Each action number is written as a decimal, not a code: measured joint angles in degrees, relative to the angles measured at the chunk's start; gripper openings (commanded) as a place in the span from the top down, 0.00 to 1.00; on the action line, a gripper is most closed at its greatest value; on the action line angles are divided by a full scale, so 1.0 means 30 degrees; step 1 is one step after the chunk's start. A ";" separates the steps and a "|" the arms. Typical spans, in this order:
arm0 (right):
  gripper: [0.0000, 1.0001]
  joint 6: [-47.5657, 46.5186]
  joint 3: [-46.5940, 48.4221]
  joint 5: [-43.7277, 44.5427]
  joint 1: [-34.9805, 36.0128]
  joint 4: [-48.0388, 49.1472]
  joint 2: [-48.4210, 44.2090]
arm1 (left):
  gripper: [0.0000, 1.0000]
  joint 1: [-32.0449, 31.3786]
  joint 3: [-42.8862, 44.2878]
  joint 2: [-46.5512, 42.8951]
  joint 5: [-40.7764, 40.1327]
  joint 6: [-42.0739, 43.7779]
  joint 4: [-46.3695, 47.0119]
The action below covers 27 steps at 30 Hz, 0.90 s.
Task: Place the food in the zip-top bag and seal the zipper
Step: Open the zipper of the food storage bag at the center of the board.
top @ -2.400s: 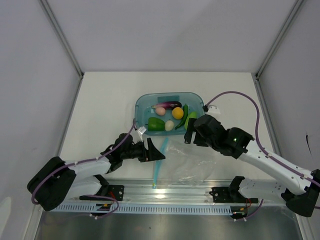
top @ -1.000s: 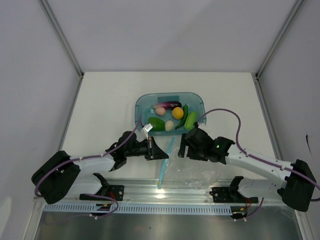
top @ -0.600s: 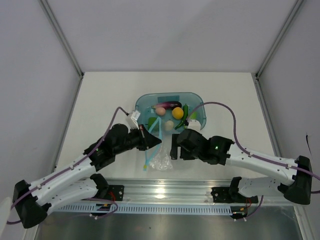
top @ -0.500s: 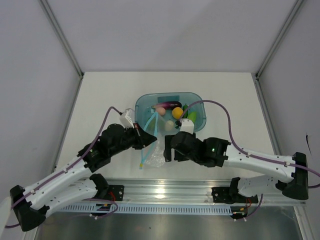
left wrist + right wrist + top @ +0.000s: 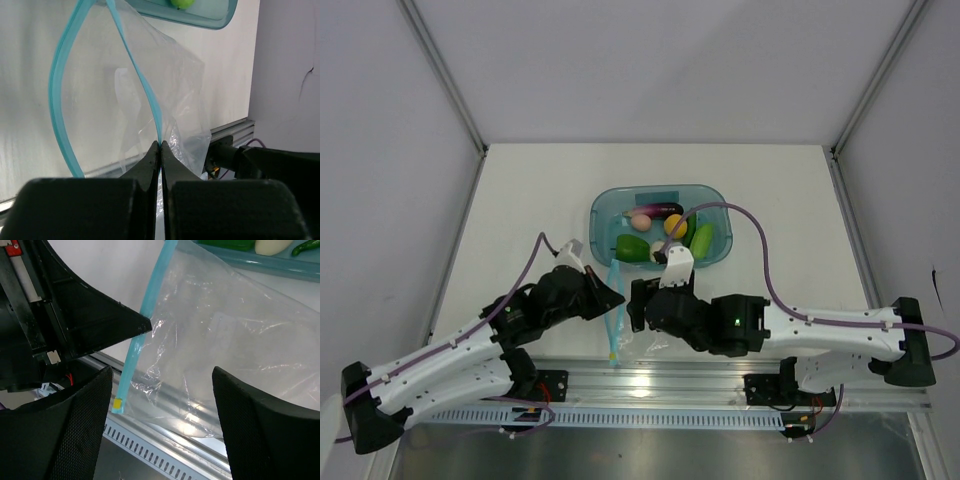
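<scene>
The clear zip-top bag [image 5: 632, 338] hangs by its teal zipper [image 5: 141, 70], which my left gripper [image 5: 160, 146] is shut on. Its mouth gapes in a loop in the left wrist view. In the top view the left gripper [image 5: 616, 297] is near the table's front edge. My right gripper [image 5: 636, 308] faces it from the right. It stands open [image 5: 162, 375] with the bag [image 5: 230, 335] and zipper [image 5: 144, 320] just beyond its fingers, gripping nothing. The food lies in the teal tray [image 5: 603, 205]: purple eggplant [image 5: 666, 209], orange ball [image 5: 675, 225], pink ball [image 5: 640, 221], green chunk [image 5: 632, 247].
The right arm's cable [image 5: 760, 255] arcs over the tray's right side. A metal rail [image 5: 650, 385] runs along the near edge below the bag. Grey walls enclose the table on three sides. The tray's rim [image 5: 210, 22] shows beyond the bag in the left wrist view.
The left gripper lifted the bag off the table by its zipper. The right gripper followed leftward, staying open.
</scene>
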 measured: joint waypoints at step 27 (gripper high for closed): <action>0.18 -0.0160 -0.1100 0.5435 0.3096 0.3366 0.4437 | 0.99 -0.0627 0.0401 -0.0335 0.0007 -0.3526 -0.0437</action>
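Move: The left fingers already pinch one teal zipper lip of the bag, raised off the board; the loose lip hangs roughly 3 cm to their left and 6 cm lower. From the open right hand, the held lip lies about 6 cm left, 1 cm ahead and 6 cm below. The yellow zip end is some 6 cm back, 8 cm left and 12 cm below it; the food bin's middle is 27 cm ahead, 2 cm right and 18 cm down. Keeping its pinch on the zipper lip, the left hand eases up about 1.5 cm, drifting slightly back and right with a small tilt. The right hand, fingers still wide open, slips left and a little back, then sinks about 5 cm in all towards the held lip, just on the near side of the left fingertips, its fingers tipping up some 10 degrees. Whether the right fingers touch the bag can't be seen. ##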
